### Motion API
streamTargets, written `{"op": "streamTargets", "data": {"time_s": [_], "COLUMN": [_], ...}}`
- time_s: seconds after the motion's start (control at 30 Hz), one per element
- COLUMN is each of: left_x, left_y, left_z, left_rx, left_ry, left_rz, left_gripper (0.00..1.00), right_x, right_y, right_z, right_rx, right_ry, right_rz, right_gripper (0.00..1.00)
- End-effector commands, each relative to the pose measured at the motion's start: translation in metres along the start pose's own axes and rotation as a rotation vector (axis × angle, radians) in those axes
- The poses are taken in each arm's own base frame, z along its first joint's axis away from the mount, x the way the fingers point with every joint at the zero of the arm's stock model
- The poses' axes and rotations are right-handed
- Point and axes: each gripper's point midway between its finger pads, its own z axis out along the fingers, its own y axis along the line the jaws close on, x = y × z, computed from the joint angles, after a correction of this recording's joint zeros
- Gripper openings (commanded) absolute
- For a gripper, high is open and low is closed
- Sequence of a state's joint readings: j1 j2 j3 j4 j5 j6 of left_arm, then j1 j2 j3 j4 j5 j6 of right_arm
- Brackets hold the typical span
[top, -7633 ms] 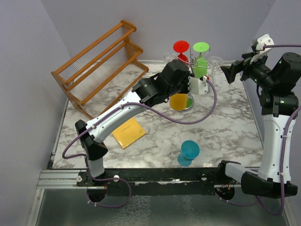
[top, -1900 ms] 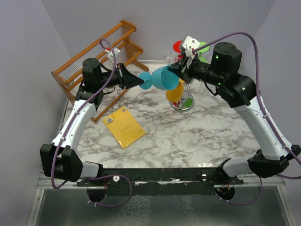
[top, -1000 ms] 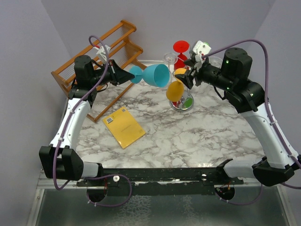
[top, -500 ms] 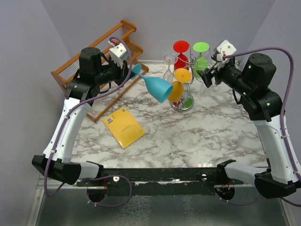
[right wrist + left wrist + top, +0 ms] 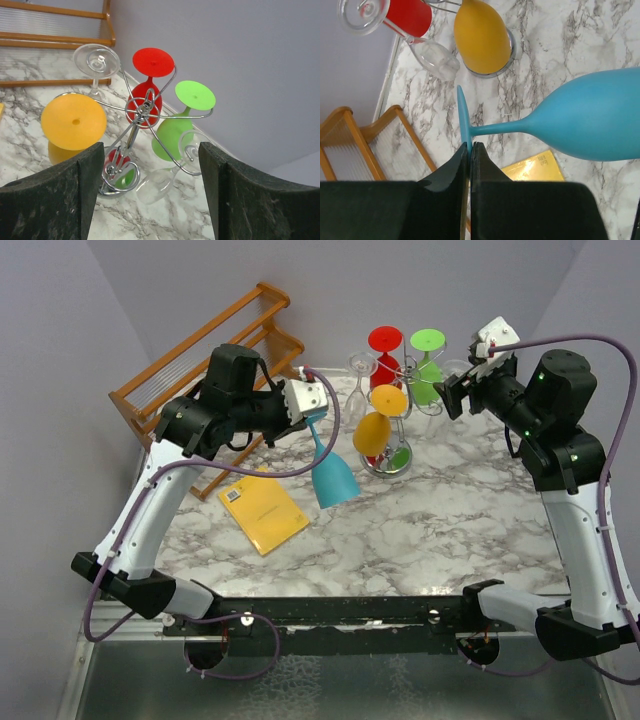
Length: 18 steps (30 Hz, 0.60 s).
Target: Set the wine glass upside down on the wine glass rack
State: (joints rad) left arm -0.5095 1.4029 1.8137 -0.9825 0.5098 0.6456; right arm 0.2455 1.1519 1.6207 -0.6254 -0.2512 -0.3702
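Note:
My left gripper (image 5: 306, 412) is shut on the edge of the foot of a blue wine glass (image 5: 333, 483). The glass hangs foot up and bowl down, slightly tilted, above the marble just left of the wine glass rack (image 5: 392, 464). In the left wrist view the fingers (image 5: 480, 165) pinch the thin blue foot (image 5: 464, 117), with stem and bowl (image 5: 600, 122) running right. The silver rack (image 5: 142, 107) holds orange (image 5: 73, 121), red (image 5: 153, 62), green (image 5: 195, 95) and clear (image 5: 160, 182) glasses. My right gripper (image 5: 456, 392) is open and holds nothing, right of the rack.
A slatted wooden rack (image 5: 205, 370) stands at the back left. A yellow packet (image 5: 265, 510) lies flat on the marble table (image 5: 450, 530) below the blue glass. Purple walls close in at the back and on both sides.
The left arm swung the blue glass from lying sideways to bowl down. The right gripper drew back to the right.

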Motion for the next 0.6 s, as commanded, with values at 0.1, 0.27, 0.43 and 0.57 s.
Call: {"op": "streamTargets", "data": {"time_s": [0.1,0.27,0.43,0.57], "left_x": [-0.036,-0.082,-0.126,-0.154], "left_y": [-0.004,-0.017,-0.025,-0.027], "left_z": [0.010,0.025,0.041,0.061], "left_rx": [-0.013,-0.028,-0.080,-0.147], "left_ry": [0.029,-0.021,-0.080,-0.115], "left_rz": [0.214,0.306,0.377,0.412], "left_gripper": [0.00,0.00,0.00,0.00], "right_x": [0.008,0.018,0.040,0.053], "right_y": [-0.018,-0.037,-0.057,-0.072], "right_z": [-0.002,-0.009,-0.018,-0.025], "right_rx": [0.045,0.103,0.170,0.240], "right_ry": [-0.003,0.017,0.051,0.066], "right_rz": [0.043,0.066,0.127,0.171], "right_gripper": [0.76,0.76,0.77,0.79]}}
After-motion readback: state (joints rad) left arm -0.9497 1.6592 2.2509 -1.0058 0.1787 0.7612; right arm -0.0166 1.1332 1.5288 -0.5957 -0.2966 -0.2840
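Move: The left hand holds the blue glass by its foot; the empty front-right hook of the glass rack lies roughly 20 cm to its right, 5 cm ahead and 6 cm lower. The yellow glass hangs about 12 cm right and 5 cm ahead, the near clear glass 8 cm right and 11 cm ahead, both some 12 cm lower. From the right hand the empty hook is about 5 cm left, 2 cm ahead and 13 cm below. Sweeping right about 12 cm, and rising over the second half of a rightward carry by some 6 cm with a slight draw back, the left hand takes the blue glass towards the rack's empty hook, still pinching its foot. The wrist turns some 20 degrees, swinging the bowl forward beneath the foot. The right hand, open and empty, swings about 8 cm right, away from the rack. ##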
